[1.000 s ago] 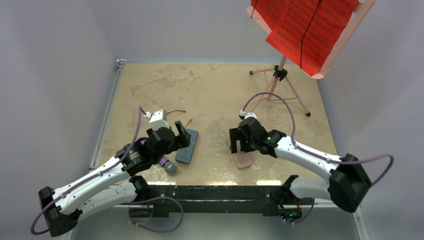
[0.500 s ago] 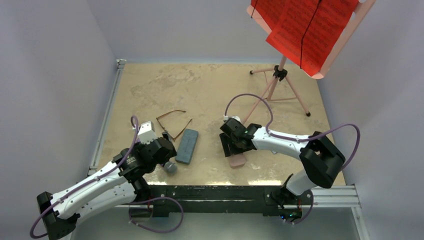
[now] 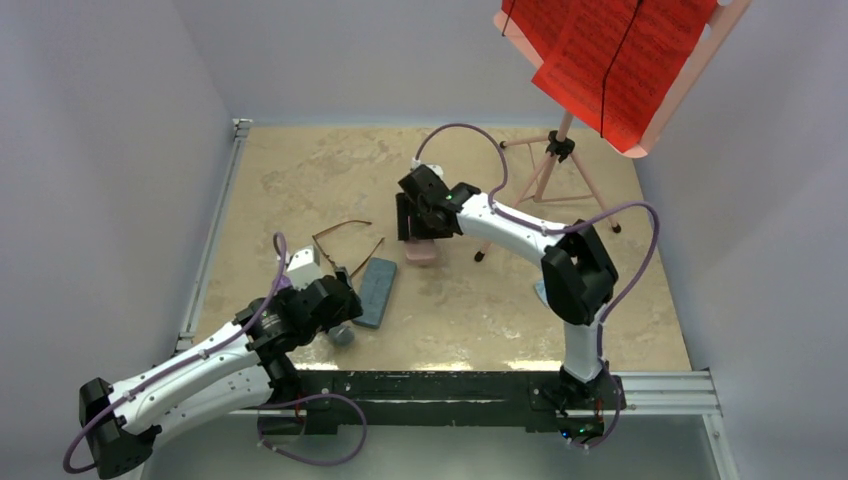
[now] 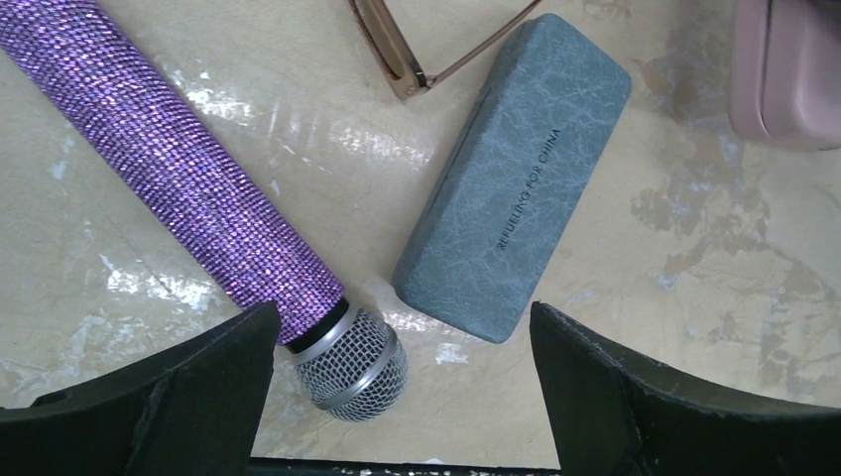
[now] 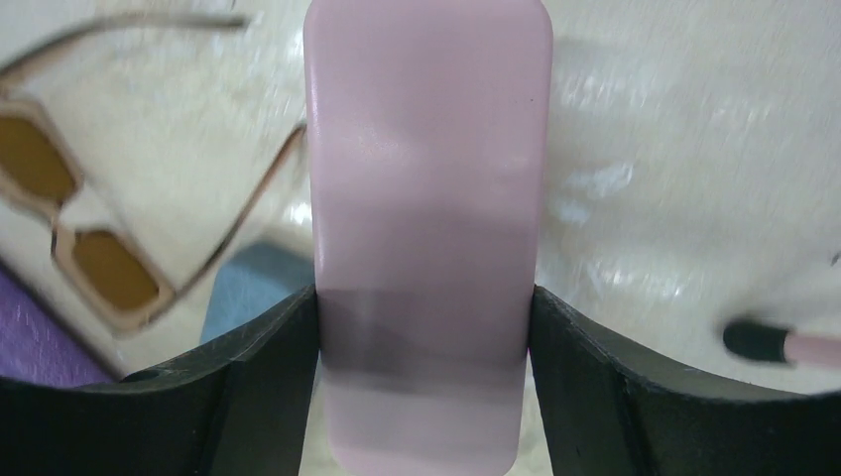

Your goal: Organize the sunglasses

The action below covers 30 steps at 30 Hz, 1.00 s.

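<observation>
A brown thin-framed pair of sunglasses (image 3: 345, 243) lies open on the table, left of middle. My right gripper (image 3: 413, 218) is shut on one end of a pink oblong case (image 3: 422, 252), just right of the sunglasses; in the right wrist view the case (image 5: 426, 188) fills the gap between both fingers, with the sunglasses (image 5: 94, 233) to its left. My left gripper (image 4: 402, 312) stands open and empty, low over the table near a blue-grey case (image 4: 516, 178) and a purple glitter microphone (image 4: 188, 178).
The blue-grey case (image 3: 376, 291) lies just in front of the sunglasses, the microphone head (image 3: 342, 334) near the front edge. A pink music stand (image 3: 557, 150) with red sheets stands back right; one of its feet (image 3: 480, 257) reaches close to the pink case.
My right arm closed on the pink case and carried it from the front middle back and left, beside the sunglasses. My left gripper moved lower near the blue-grey case and stayed open.
</observation>
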Available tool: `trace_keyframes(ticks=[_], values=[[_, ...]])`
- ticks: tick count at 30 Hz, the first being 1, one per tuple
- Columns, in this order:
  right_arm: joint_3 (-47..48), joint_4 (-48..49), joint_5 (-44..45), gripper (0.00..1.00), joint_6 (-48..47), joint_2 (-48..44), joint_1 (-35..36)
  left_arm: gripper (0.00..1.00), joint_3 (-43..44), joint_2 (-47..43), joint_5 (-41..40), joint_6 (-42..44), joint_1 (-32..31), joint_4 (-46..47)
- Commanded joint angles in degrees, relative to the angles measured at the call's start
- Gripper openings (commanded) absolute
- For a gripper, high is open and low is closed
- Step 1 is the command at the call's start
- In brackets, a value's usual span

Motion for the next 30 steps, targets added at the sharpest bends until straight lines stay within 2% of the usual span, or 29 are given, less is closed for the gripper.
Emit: trace_keyframes(ticks=[1, 4, 9, 11, 17, 21, 24, 27, 30], values=[[9.1, 1.3, -0.3, 0.58, 0.9, 6.0, -5.2, 1.00, -0.4, 0.1, 3.2, 2.1, 0.3, 4.4], [15.3, -1.2, -0.5, 0.65, 0.7, 11.7, -7.8, 1.00, -0.3, 1.3, 4.3, 2.8, 0.3, 5.2], [21.6, -4.5, 0.0, 0.83, -0.3, 15.7, -8.6, 1.00, -0.7, 3.1, 6.0, 4.6, 0.3, 7.4], [21.1, -4.4, -0.7, 0.94, -0.2, 14.5, -8.6, 1.00, -0.4, 4.2, 6.3, 5.2, 0.3, 8.2], [16.2, -2.9, 1.3, 0.98, -0.2, 5.5, -8.5, 1.00, 1.1, 8.3, 8.0, 7.2, 0.2, 9.6], [6.5, 0.2, 2.8, 0.98, -0.5, -7.6, -8.1, 1.00, 1.5, 10.6, 10.0, 11.4, 0.3, 13.0], [-7.1, 5.9, 2.9, 0.98, -0.1, -19.5, -7.6, 1.00, 2.8, 13.0, 11.6, 15.4, 0.3, 15.8], [-24.6, 14.3, -2.8, 0.98, 0.0, -30.7, -7.6, 1.00, 4.8, 16.8, 12.4, 18.6, 0.2, 18.7], [-36.7, 18.9, -5.3, 0.98, 2.4, -39.2, -7.6, 1.00, 6.3, 21.1, 10.6, 20.1, 0.2, 20.3]])
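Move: The right hand holds the pink case above the table; the bare spot it is bound for lies some 10 cm ahead, 2 cm to its right and 6 cm down. From that hand the brown glasses are 4 cm ahead and 20 cm left, the tripod foot level and 14 cm right. The open left hand has the blue case about 8 cm ahead, 5 cm right and 5 cm below, the glasses 21 cm ahead and 3 cm left, and the microphone 4 cm ahead, 10 cm left. The right hand carries the pink case about 10 cm forward while sinking some 4 cm and turning slightly clockwise, opens its fingers to let go of it on the table, then draws back and rises about 15 cm, veering right away from it. Meanwhile the left hand, fingers staying wide open, shifts about 6 cm right and a little down towards the blue case, turning some 15 degrees clockwise, without closing on it. ##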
